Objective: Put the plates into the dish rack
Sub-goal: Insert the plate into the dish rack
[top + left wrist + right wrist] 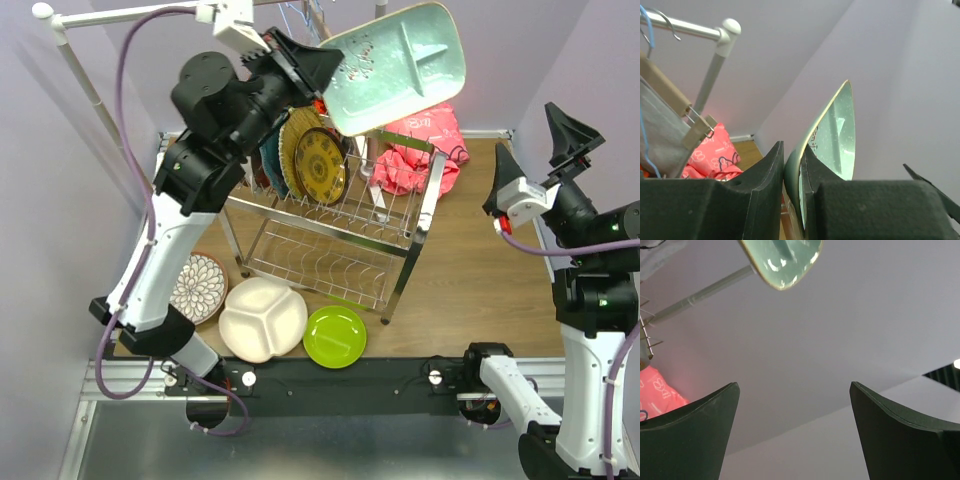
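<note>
My left gripper is raised high above the dish rack and is shut on the rim of a pale aqua divided plate. In the left wrist view the plate stands on edge between the gripper's black pads. A yellow patterned plate and a teal one stand in the rack's upper tier. On the table in front lie a white-and-dark floral plate, a white divided plate and a lime green plate. My right gripper is open, empty and held up at the right.
A white-poled clothes rail crosses the back left, with a wooden hanger on it. Red and pink cloths lie behind the rack's right end. Purple walls close in on both sides.
</note>
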`<control>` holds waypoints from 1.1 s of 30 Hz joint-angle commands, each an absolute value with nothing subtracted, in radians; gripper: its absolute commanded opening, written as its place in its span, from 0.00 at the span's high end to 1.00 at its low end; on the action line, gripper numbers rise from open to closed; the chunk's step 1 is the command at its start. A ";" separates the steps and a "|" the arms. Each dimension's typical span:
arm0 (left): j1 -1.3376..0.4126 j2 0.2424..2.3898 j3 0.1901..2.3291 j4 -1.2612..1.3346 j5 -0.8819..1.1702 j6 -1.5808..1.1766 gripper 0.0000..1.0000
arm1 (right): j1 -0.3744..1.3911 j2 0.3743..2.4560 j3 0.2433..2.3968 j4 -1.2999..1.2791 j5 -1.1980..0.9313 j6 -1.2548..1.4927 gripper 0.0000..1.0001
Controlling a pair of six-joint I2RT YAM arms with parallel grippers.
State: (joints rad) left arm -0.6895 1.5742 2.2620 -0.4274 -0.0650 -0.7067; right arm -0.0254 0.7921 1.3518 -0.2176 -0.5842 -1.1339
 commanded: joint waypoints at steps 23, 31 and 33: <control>-0.606 1.310 2.236 -0.492 -0.195 -0.424 1.00 | -0.021 0.972 1.299 -0.267 0.075 -0.227 0.00; -0.606 1.299 2.266 -0.572 -0.218 -0.318 1.00 | -0.020 0.997 1.269 -0.281 0.112 -0.158 0.00; -0.606 1.295 2.266 -0.591 -0.215 -0.293 1.00 | -0.020 1.002 1.261 -0.284 0.117 -0.152 0.00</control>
State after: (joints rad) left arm -0.6086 1.3426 2.2253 -0.6567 -0.1837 -0.3515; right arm -0.0254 0.9916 1.2861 -0.2516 0.0677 -0.2104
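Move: The dish rack's upper tier, where the aqua plate in the left hand is headed, has its middle almost straight below that hand, about 25 cm down. In it the brown plate stands some 2 cm to the hand's left and level with it, 22 cm below; the yellow woven plate stands about 5 cm left and 3 cm farther out, at much the same height. From the empty right hand the tier's middle lies roughly 27 cm left, 7 cm ahead and 19 cm below. Leftward over the upper tier, about 11 cm, and some 4 cm back, the left hand carries the aqua plate it keeps pinched by one edge, rising slightly and then sinking again while it turns counter-clockwise and lifts its left side, each by some 15 degrees. The right hand, still open, draws away from the plate, going down, forward and to the right while rolling its left side up and swinging round to point forward. ##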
